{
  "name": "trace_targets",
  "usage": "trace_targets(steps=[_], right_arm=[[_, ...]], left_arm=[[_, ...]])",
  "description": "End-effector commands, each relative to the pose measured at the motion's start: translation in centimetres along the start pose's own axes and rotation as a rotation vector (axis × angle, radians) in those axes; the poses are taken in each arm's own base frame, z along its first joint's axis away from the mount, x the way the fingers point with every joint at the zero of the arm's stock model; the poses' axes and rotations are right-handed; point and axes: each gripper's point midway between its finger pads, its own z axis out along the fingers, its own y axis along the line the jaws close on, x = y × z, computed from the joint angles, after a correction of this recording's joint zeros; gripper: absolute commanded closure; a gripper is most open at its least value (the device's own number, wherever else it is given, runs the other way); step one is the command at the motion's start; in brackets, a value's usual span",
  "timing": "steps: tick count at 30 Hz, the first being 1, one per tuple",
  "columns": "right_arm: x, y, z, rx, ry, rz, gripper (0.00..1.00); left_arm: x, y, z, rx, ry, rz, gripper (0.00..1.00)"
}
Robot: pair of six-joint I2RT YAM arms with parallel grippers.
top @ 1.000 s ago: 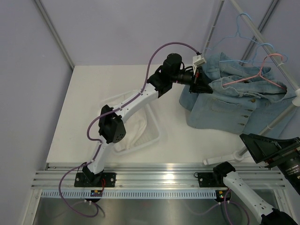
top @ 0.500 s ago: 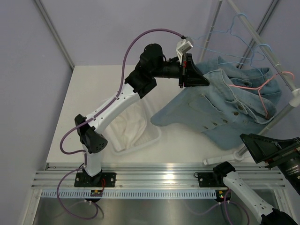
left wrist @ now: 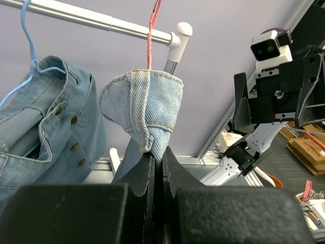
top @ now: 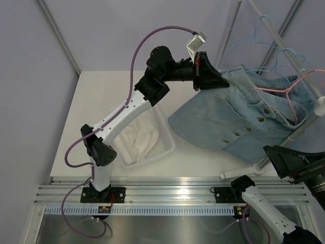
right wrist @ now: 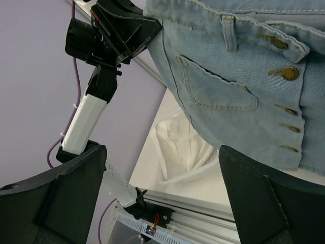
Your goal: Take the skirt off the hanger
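Observation:
The light-blue denim skirt hangs spread out from a pink hanger on the rack rail at the right. My left gripper is raised high and is shut on the skirt's upper edge. In the left wrist view a folded denim edge is pinched between the shut fingers, under the pink hanger's hook. My right gripper stays high at the near right, open and holding nothing. In its own view the skirt hangs above the wide-apart fingers.
A white basket holding white cloth sits on the table under the left arm. Blue wire hangers hang on the slanted rail. The rack's white pole and foot stand near the right arm.
The left arm has lifted and pulled the skirt's edge up and to the left. The skirt has stretched out flatter, and the pink hanger has tilted toward the rail's end. The right arm has not moved.

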Motion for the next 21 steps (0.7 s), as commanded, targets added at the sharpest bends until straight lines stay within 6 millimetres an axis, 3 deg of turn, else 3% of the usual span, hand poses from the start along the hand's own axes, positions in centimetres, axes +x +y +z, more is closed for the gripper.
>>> trace_targets(steps=[1,8,14,20,21], right_arm=[[-0.4,-0.2,-0.1,0.009,-0.013,-0.019,0.0],[-0.6,-0.2,-0.5,0.016,-0.019,-0.027,0.0],[-0.6,-0.4,0.1,0.026,-0.018,-0.037,0.0],[-0.6,0.4,3.7,0.025,0.025,-0.079,0.0],[-0.9,0.8,4.6,0.017,0.024,-0.088,0.01]], left_arm=[[-6.8,-4.9,-0.3,0.074,-0.168,0.144,1.0],[-9.4,-5.0,-2.9,0.056,-0.224,0.161,1.0],[-10.2,-5.6,-5.3,0.024,-0.235,0.166,1.0],[-8.6,-4.8,-7.2,-0.097,-0.194,0.099,1.0],[-9.1,-6.4,-7.9,-0.107,-0.208,0.114,1.0]])
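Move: The left hand holds a corner of the denim skirt's waistband, with the white bin on the table about 30 cm to its left, 10 cm farther out and 46 cm below. The pink hanger's neck is some 20 cm to its right, about level. The blue-hung skirt lies roughly 15 cm ahead, 24 cm right and 10 cm lower. From the idle, open right hand the bin is about 28 cm ahead, 40 cm left and 44 cm below; the pink hanger's neck is roughly 16 cm ahead and 9 cm right. Up first by about 3 cm, then mostly left and somewhat forward, the left hand draws the pinched waistband corner away from the rail, towards the bin's side. It travels about 6 cm left in all, its wrist turning slightly counter-clockwise while the shut fingers keep their hold. ##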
